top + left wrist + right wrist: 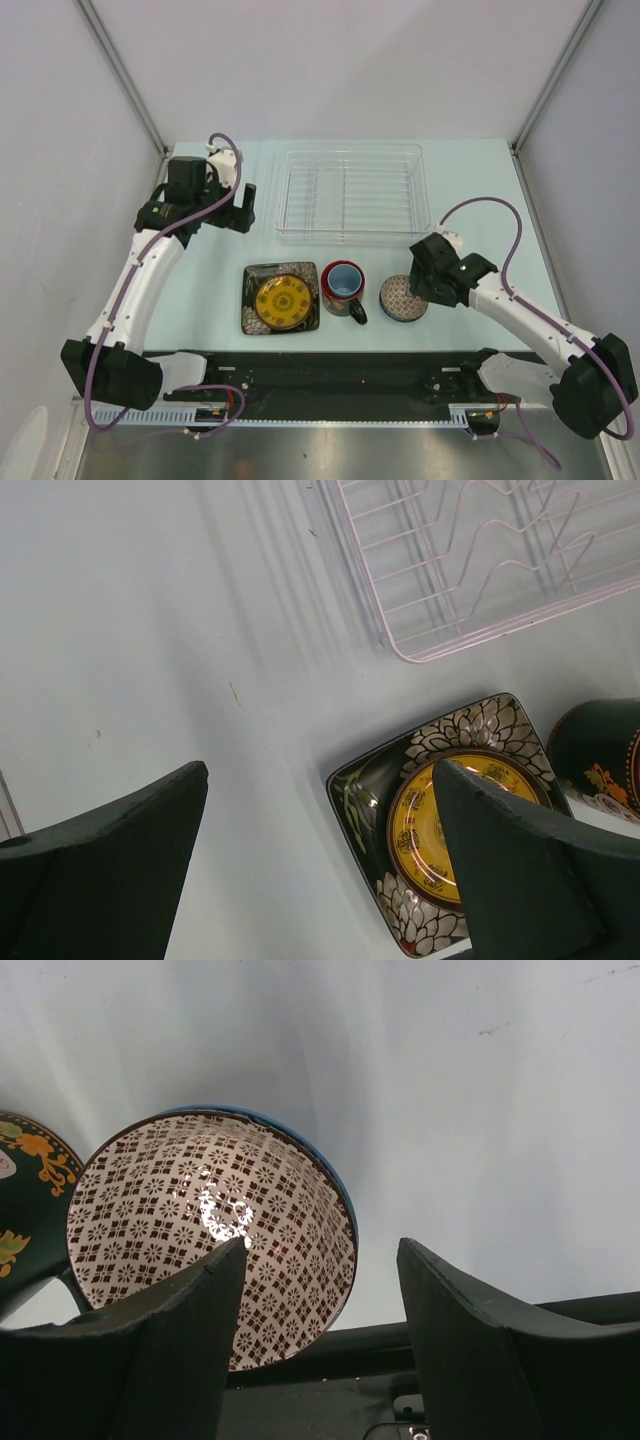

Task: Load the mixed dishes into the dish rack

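Observation:
The square dark plate [281, 298] with a yellow centre, the red mug [343, 287] and the small patterned bowl [402, 298] stand in a row near the front of the table. Behind them is the clear dish rack [350, 192], with nothing in it. My right gripper [321, 1250] straddles the rim of the bowl [180, 1200], its left finger inside and its right finger outside, with a gap still showing. My left gripper [320, 780] hangs open above the table left of the rack [480, 570], with the plate [400, 780] below it.
A black rail [330, 375] runs along the near table edge just in front of the dishes. White walls with metal posts close in the left, right and back sides. The mug [25, 1190] stands close to the bowl's left side.

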`<action>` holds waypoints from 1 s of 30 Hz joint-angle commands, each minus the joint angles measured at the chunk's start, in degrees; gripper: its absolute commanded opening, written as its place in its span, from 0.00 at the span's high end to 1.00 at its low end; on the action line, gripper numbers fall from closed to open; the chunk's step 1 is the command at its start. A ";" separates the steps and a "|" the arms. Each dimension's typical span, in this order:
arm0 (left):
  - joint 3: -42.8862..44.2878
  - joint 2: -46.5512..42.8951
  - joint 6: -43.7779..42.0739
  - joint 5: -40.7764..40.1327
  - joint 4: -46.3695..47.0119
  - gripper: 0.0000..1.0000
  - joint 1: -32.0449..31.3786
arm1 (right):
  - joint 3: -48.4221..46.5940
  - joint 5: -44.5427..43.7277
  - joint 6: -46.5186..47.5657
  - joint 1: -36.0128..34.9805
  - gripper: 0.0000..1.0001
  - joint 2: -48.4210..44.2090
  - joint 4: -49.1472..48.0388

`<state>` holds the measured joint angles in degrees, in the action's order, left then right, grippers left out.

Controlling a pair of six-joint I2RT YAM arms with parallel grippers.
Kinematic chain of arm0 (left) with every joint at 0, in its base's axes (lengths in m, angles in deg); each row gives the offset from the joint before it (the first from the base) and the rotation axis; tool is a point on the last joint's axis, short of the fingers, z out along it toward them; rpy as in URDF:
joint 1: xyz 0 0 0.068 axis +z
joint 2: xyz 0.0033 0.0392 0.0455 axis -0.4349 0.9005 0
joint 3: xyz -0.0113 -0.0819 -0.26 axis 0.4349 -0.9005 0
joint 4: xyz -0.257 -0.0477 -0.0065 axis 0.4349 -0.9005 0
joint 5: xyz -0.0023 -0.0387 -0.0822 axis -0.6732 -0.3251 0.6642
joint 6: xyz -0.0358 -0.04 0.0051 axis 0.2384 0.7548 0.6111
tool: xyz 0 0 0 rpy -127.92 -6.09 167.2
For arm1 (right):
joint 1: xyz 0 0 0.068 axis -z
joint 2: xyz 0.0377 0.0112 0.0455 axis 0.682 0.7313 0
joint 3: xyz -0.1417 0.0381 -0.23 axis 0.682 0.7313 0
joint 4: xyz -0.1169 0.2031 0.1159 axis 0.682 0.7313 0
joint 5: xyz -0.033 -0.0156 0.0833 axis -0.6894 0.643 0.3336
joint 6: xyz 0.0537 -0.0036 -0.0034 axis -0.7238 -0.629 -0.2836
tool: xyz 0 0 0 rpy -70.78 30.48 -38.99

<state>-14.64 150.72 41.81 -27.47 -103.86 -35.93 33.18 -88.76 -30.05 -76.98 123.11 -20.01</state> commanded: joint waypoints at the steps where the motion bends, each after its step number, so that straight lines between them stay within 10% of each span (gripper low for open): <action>1: 0.05 -1.02 -1.26 -0.32 2.15 0.00 -0.13 | 0.21 -0.96 -0.39 -0.21 0.37 1.72 -2.74; 19: -0.57 -0.93 -1.52 -1.11 3.30 0.00 -0.13 | 0.30 2.38 2.87 2.16 0.53 5.77 -4.76; 30: -2.41 -1.28 -1.44 -1.46 4.44 0.00 -0.13 | 0.21 3.00 2.87 2.25 1.00 4.19 -4.50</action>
<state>-16.28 150.72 41.27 -28.58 -101.63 -35.93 33.40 -85.66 -26.81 -74.79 128.42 -23.45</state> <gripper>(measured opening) 0.996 0.040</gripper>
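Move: The patterned bowl's middle lies about 3 cm to the right hand's left, 1 cm ahead and 4 cm below, its right rim beneath the open fingers. The black mug stands some 13 cm left and 2 cm ahead; the dish rack's middle is about 19 cm ahead and 12 cm left. From the left hand, the bowl is roughly 25 cm right, 12 cm back and 19 cm below. Right hand sinks about 2 cm, easing forward 1 cm, and closes its fingers, pinching the bowl's right rim. ##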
